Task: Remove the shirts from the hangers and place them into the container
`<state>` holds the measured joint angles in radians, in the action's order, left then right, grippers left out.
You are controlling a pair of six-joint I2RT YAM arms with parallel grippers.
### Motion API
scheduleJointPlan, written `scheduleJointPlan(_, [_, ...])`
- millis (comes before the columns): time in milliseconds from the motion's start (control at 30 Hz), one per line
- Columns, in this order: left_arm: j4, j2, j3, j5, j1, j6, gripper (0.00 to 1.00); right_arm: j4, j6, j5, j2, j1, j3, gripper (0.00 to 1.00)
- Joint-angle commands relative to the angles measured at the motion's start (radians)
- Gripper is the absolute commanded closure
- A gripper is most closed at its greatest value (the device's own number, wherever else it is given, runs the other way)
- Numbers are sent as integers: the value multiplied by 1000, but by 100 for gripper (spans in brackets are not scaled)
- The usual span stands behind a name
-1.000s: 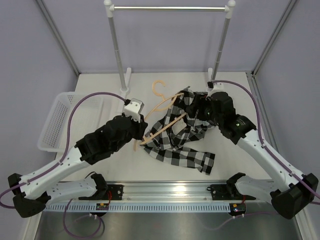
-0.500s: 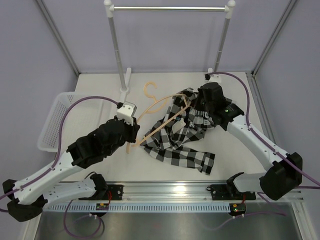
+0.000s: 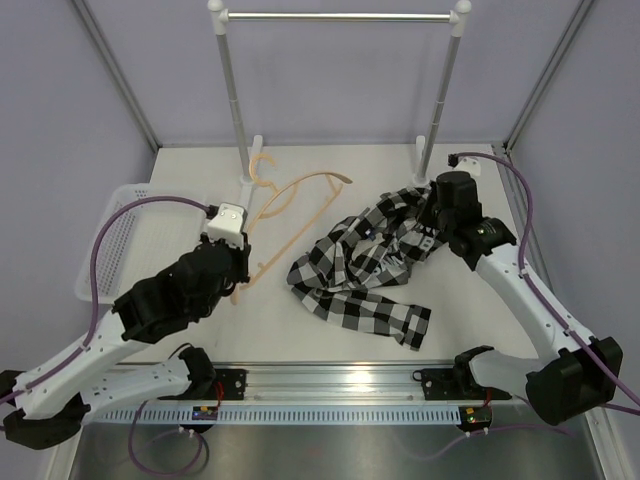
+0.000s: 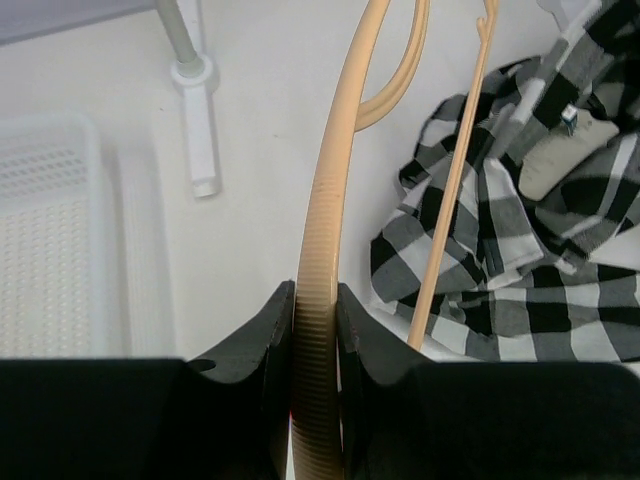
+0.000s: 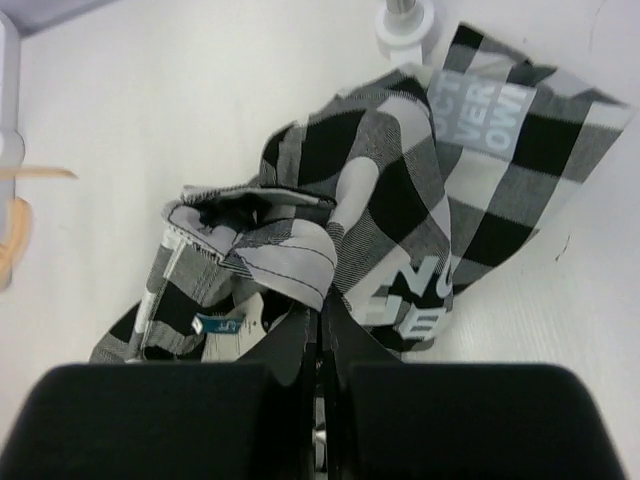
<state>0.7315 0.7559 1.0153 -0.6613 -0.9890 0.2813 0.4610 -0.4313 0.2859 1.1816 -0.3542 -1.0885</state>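
The black-and-white checked shirt lies crumpled on the table's middle, free of the hanger. The tan wooden hanger is to its left, hook toward the rail's left foot. My left gripper is shut on one hanger arm, which runs straight up between the jaws. The shirt is at the right of that view. My right gripper sits at the shirt's far right end. In the right wrist view it is shut on a fold of the shirt. The white basket is at the left edge.
The clothes rail stands at the back on two white posts, its feet on the table. The left foot lies between the basket and the hanger. Frame struts rise at both back corners.
My left gripper has pulled the hanger leftward out of the shirt. My right gripper has shut on the shirt and shifted right; the shirt now lies crumpled without the hanger.
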Motion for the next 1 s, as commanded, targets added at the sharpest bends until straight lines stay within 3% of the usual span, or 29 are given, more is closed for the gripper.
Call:
scheduleJointPlan(0, [-60,45,115,-164,3,-56,100,-10,-40,-97,-19,0,88,100])
scheduleJointPlan(100, [-107,167,222,-265,4,-168,100,-47,-50,-198,-30,-5,156,100])
scheduleJointPlan(200, [-232,277,311,-264,26,-295,100,-62,-47,-214,-42,-49,196,100])
scheduleJointPlan(267, [-292,333,376,-222,64,-367,100,-50,-35,-215,-42,-74,203,86])
scheduleJointPlan(300, [-323,392,405,-215,78,-381,100,-47,-32,-224,-42,-92,210,70])
scheduleJointPlan(367, [-349,453,469,-193,114,-424,100,-38,-23,-238,-45,-101,219,51])
scheduleJointPlan(400, [-395,505,520,-189,125,-442,100,-38,-21,-252,-56,-107,232,37])
scheduleJointPlan(533, [-494,626,640,-178,176,-582,100,-21,-14,-315,-89,-112,259,13])
scheduleJointPlan(633, [-573,680,701,-179,200,-690,100,17,3,-396,-132,-112,257,5])
scheduleJointPlan(767, [-678,746,732,-161,222,-792,100,28,8,-473,-226,-114,280,2])
scheduleJointPlan(967, [-684,850,864,-107,271,-837,100,62,22,-508,-329,-112,288,1])
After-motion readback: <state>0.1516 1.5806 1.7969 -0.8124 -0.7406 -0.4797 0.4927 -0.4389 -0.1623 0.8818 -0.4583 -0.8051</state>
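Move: The left gripper already holds the hanger; the rack's top rail, by its middle, lies some 38 cm ahead, 15 cm right and 30 cm above it. The shirt is about 9 cm ahead and 25 cm right of this gripper, the container 14 cm ahead and 31 cm left, both about 25 cm below. From the right gripper, still pinching one end of the shirt, the shirt's middle is 5 cm back, 13 cm left and 20 cm below; the rack's right foot is 20 cm ahead, 4 cm right and 22 cm below. Swing the left gripper forward and up, about 20 cm each way and slightly right, towards the rail, tipping the fingers up from their downward slant while keeping the hanger gripped. Meanwhile lower the right gripper almost 9 cm, drawing back and left, open it wide to let go of the shirt, then carry on back and left over the cloth, rising a little. ##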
